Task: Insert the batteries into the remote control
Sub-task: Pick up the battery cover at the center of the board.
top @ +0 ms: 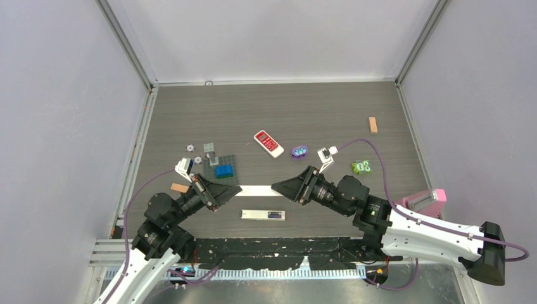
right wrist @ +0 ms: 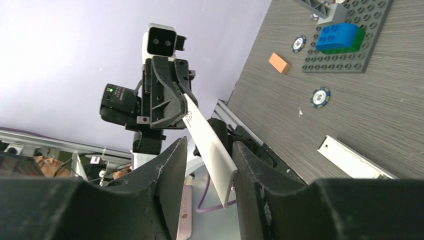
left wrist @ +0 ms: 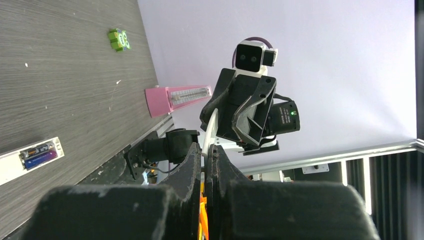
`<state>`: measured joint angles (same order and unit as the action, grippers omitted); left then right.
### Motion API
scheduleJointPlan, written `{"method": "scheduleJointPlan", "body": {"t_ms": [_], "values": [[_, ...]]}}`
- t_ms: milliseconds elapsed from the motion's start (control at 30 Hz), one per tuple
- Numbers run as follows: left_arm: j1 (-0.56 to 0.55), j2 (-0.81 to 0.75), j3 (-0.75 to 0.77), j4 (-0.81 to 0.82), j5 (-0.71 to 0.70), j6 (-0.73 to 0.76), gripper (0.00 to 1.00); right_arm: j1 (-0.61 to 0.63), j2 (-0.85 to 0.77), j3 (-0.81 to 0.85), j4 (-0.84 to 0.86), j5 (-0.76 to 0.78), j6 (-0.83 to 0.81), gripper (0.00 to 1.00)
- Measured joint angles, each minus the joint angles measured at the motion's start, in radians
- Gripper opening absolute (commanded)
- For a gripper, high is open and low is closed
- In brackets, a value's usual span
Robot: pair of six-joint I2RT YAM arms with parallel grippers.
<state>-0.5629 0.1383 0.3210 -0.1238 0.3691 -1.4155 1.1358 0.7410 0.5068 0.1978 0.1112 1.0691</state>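
Observation:
The remote control (top: 263,215) lies flat on the table near the front, with two batteries (left wrist: 37,154) side by side in its open end, one dark with orange and one blue-purple. Above it a thin white cover strip (top: 256,190) hangs level between both arms. My left gripper (top: 237,189) is shut on the strip's left end, seen edge-on in the left wrist view (left wrist: 210,132). My right gripper (right wrist: 210,143) is open around the other end. The strip (right wrist: 212,145) touches one finger, with a gap to the other.
A wider white remote with a red face (top: 268,144) lies further back. A grey baseplate with a blue brick (top: 223,170) sits behind the left gripper. A purple toy (top: 299,151), a green toy (top: 361,167), a pink box (top: 425,201) and an orange block (top: 373,125) lie to the right.

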Motion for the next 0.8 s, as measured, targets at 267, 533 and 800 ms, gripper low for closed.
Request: {"method": "scheduleJointPlan", "body": {"t_ms": [267,533,800], "values": [[0.000,-0.006,-0.006,0.011,-0.003,-0.021,0.00,-0.003,-0.006,0.000,0.017,-0.019,0.010,0.36],[-0.001,0.000,-0.006,0.014,-0.002,-0.018,0.00,-0.004,-0.006,0.000,0.002,-0.058,0.004,0.17],[-0.002,0.002,-0.006,-0.003,-0.006,0.016,0.68,-0.005,-0.013,0.000,0.016,-0.085,0.005,0.05]]}}
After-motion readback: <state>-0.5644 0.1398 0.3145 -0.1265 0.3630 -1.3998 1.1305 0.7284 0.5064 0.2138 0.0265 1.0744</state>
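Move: The battery cover is already in the left fingers by its left end, its middle about 7 cm to the right of the left hand and level with it; that middle is some 6 cm to the right hand's left, with the half-open right fingers around the other end. The remote control lies on the table some 24 cm below, about 8 cm to the left hand's right and 1 cm farther out. The blue brick is about 19 cm ahead of the left hand, 8 cm left and 22 cm lower. Drawing back some 1.5 cm and rising a little, the right hand closes its half-open fingers on the right end of the battery cover and pinches it, turning about 5 degrees counter-clockwise. The left hand stays in place, keeping its pinch on the left end until late, then opens to nearly half and lets go. ##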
